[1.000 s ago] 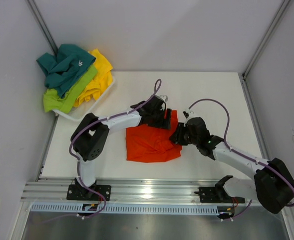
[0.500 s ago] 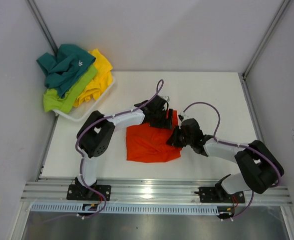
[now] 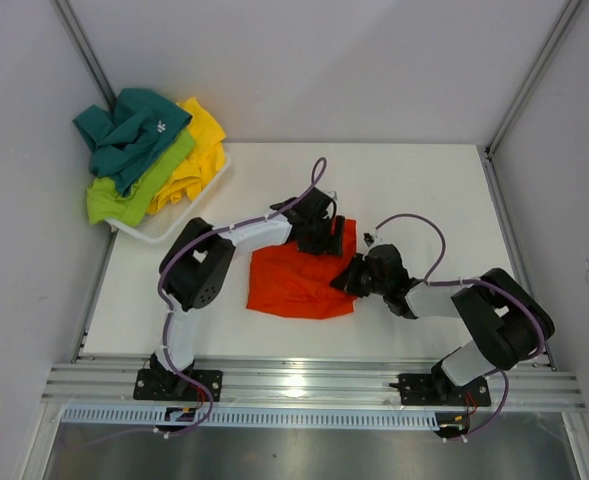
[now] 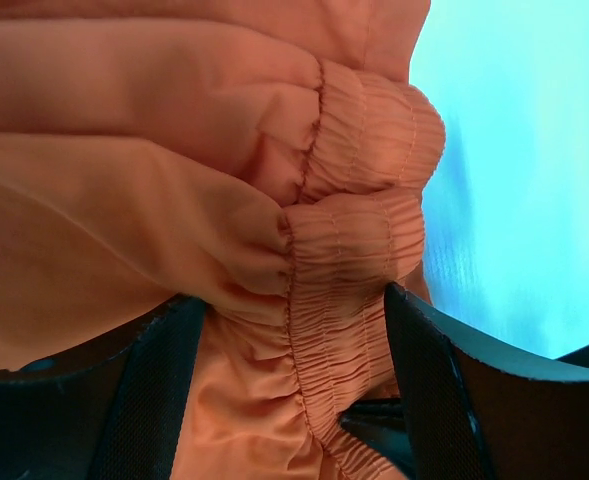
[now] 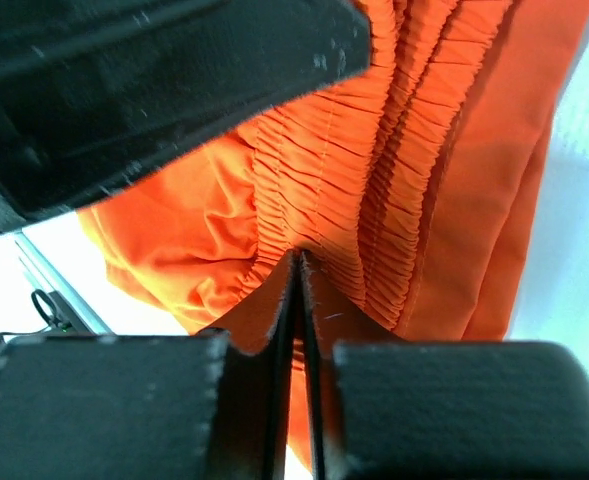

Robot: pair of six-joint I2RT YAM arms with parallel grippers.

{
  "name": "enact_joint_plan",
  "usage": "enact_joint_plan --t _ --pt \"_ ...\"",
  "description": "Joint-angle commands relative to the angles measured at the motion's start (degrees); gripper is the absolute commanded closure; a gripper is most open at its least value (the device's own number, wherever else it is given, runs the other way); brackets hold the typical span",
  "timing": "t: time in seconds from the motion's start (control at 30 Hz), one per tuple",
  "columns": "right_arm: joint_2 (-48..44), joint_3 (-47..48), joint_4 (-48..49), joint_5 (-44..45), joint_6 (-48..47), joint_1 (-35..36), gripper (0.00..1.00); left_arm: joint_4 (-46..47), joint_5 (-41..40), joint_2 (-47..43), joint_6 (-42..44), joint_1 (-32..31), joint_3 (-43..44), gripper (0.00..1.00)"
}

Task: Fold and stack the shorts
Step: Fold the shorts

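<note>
The orange shorts (image 3: 299,282) lie crumpled in the middle of the white table. My left gripper (image 3: 326,238) sits at their far right corner. In the left wrist view it (image 4: 292,295) is open, its fingers (image 4: 154,390) wide apart with the gathered orange waistband (image 4: 359,260) bunched between them. My right gripper (image 3: 354,275) is low at the shorts' right edge. In the right wrist view it (image 5: 298,258) is shut, and the waistband pleats (image 5: 374,190) pucker into its tips. The teal shorts (image 3: 134,130), lime shorts (image 3: 139,185) and yellow shorts (image 3: 199,145) are heaped at the back left.
The heap rests in a white tray (image 3: 164,228) at the table's back left corner. Grey walls enclose the table on three sides. An aluminium rail (image 3: 304,380) carrying both arm bases runs along the near edge.
My right gripper has closed onto the orange waistband and its arm has drawn in lower and to the left. The orange shorts shifted slightly left. My left gripper has stayed open.
</note>
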Motion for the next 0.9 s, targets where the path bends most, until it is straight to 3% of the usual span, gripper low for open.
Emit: enact_joint_plan --t 0.0,0.3,0.4,0.47,0.7,0.87 --pt "2.84 -1.44 -10.36 3.86 -1.66 0.48 0.89 -1.96 0.38 -0.11 0.9 0.82 5.45 0.25" --pt "-8.15 2.78 -20.83 6.41 -4.21 0.12 0.62 -9.87 4.25 -4.41 2.31 1.53 16.62 0.24" --pt "-12.63 2.79 -23.55 7.98 -3.95 0.12 0.3 -12.16 4.95 -7.3 2.67 1.53 17.16 0.24" --pt "-16.05 3.13 -25.84 9.13 -4.38 -0.49 0.23 -13.3 4.17 -9.33 2.32 1.53 16.11 0.24" --pt "-21.95 4.98 -32.69 6.32 -7.46 -5.14 0.19 -10.07 3.9 -18.82 1.61 1.53 2.93 0.24" --pt "-19.42 5.16 -33.41 4.04 -10.44 -10.33 0.18 -4.7 3.46 -27.42 0.21 1.44 -11.4 0.24"
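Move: The left gripper stands open and low over the folded shorts' far right part. Their middle is about 8 cm back and 8 cm to its left, 2 cm down, and the gathered waistband's middle is some 5 cm back, level sideways. From the shut right gripper, whose tips are in the waistband folds, the shorts' middle is 1 cm ahead, 9 cm left, and the waistband's middle 3 cm ahead, with no sideways offset, both a little below. Let go of the waistband with the right gripper: open it wide while lifting some 3 cm and drawing about 8 cm right, off towards the shorts' right edge. Raise the still-open left gripper off the cloth by roughly 14 cm, edging forward and right first, then swing it back and left over the shorts, starting to sink at the end. ##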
